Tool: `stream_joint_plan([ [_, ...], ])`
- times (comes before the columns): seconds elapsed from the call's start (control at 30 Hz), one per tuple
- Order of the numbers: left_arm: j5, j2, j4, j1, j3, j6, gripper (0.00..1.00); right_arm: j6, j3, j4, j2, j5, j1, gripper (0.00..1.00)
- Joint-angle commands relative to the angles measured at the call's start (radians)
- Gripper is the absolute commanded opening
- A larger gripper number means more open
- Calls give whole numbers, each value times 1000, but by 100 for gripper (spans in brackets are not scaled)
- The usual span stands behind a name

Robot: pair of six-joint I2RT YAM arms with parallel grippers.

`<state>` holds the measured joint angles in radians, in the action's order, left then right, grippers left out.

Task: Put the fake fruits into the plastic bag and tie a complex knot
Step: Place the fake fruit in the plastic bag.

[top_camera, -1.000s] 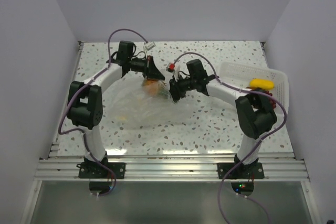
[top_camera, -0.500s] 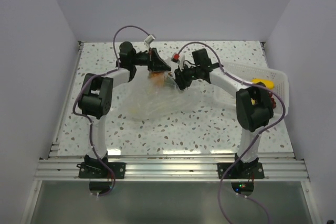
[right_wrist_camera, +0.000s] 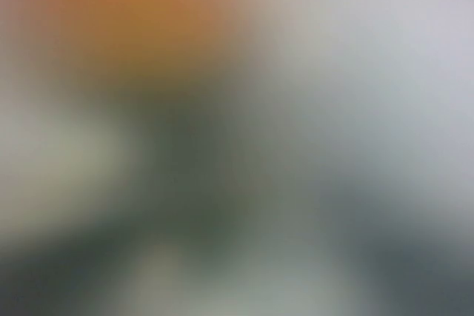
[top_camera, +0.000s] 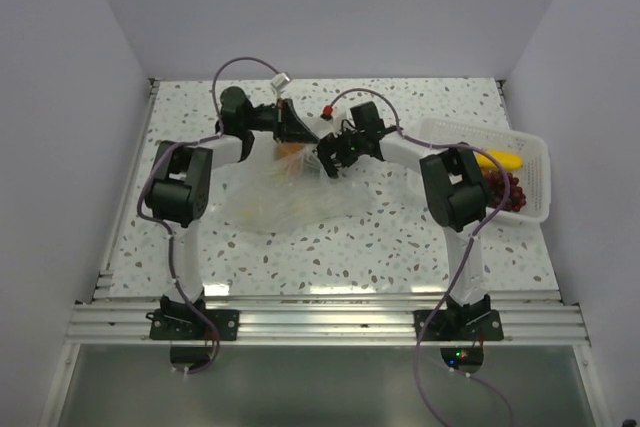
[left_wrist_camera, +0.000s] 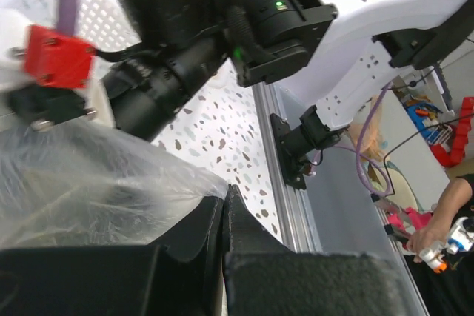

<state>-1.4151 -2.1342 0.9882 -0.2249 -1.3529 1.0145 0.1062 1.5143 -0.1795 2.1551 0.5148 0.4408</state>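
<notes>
The transparent plastic bag lies crumpled on the speckled table, its far edge pulled up between the two grippers. An orange fake fruit shows through the plastic near that edge. My left gripper is shut on the bag's edge; in the left wrist view its jaws meet, with the plastic bag running out from their tip. My right gripper presses against the bag right beside it, its jaws too small to read. The right wrist view is all blur, with an orange patch. No knot shows.
A white slotted tray stands at the right, holding a yellow fruit and a dark reddish one. The right arm's elbow rises over the left part of the tray. Walls close in the back and both sides.
The right gripper has shifted down and toward the back of the table. The right arm's elbow has swung left.
</notes>
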Motion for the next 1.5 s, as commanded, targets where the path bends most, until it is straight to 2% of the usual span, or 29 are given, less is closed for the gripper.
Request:
stream_joint_plan([
  [0.0,-83,105,104,2,6,79,2,-25,56,-61,23,-157,6,99],
  [0.13,-149,161,258,4,58,243,4,-17,61,-98,28,-261,7,99],
  [0.23,-182,146,557,6,57,522,4,-13,60,-103,19,-334,6,99],
  [0.27,-206,134,762,6,45,618,4,-13,60,-101,14,-346,4,99],
  [0.3,-222,99,861,4,8,807,4,-13,54,-97,-1,-355,3,99],
  [0.33,-258,89,907,4,-5,844,3,-11,55,-83,-8,-346,1,99],
  [0.4,-271,89,908,15,3,834,4,-11,63,-92,-38,-268,-16,99],
  [0.57,-288,47,908,16,23,834,3,65,12,-126,-190,104,-19,99],
  [0.67,-289,-1,908,18,0,822,3,113,-8,-188,-262,241,-19,99],
  [0.73,-289,-44,908,21,-49,834,3,171,-14,-254,-294,272,-17,99],
  [0.87,-292,-150,903,32,-190,952,3,259,-58,-310,-340,295,-13,98],
  [0.97,-295,-229,894,35,-297,1128,4,242,-74,-304,-365,281,-8,99],
  [1.03,-294,-204,838,24,-289,1106,6,224,-78,-302,-371,277,-8,98],
  [1.2,-280,-32,781,-14,-54,1061,26,152,-51,-313,-345,202,-13,99],
  [1.23,-265,-8,746,-14,-23,1024,44,151,-46,-324,-340,209,-14,99],
  [1.3,-242,63,686,-7,59,977,100,145,-52,-318,-337,212,-16,99],
  [1.4,-191,135,627,4,129,934,100,145,-62,-305,-334,209,-16,98],
  [1.43,-162,152,557,9,139,906,100,148,-63,-304,-328,205,-17,99],
  [1.47,-144,169,487,18,153,806,100,153,-57,-308,-327,202,-17,99],
])
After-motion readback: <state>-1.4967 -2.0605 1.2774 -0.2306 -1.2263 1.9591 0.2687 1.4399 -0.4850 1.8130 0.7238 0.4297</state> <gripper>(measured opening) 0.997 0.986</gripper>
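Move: From the right hand, open inside the plastic bag, the pineapple's body lies about 5 cm to the left, 2 cm farther out and much at the same height. The bag rim pinched by the left hand is some 15 cm above and 3 cm nearer the base, about level sideways; the bag's belly lies roughly 8 cm back and 6 cm left. From the left hand the pineapple is about 5 cm left, 4 cm ahead and 16 cm below. Its already open fingers beside the pineapple's crown, the right hand first nudges a couple of centimetres forward and right, then comes free, drawing back about 10 cm and rising 12, still open. The left hand, pinching the bag rim, lifts it about 6 cm up and 4 cm back, rolls some 40 degrees, swings forward and down, then opens fully and backs off and up. ##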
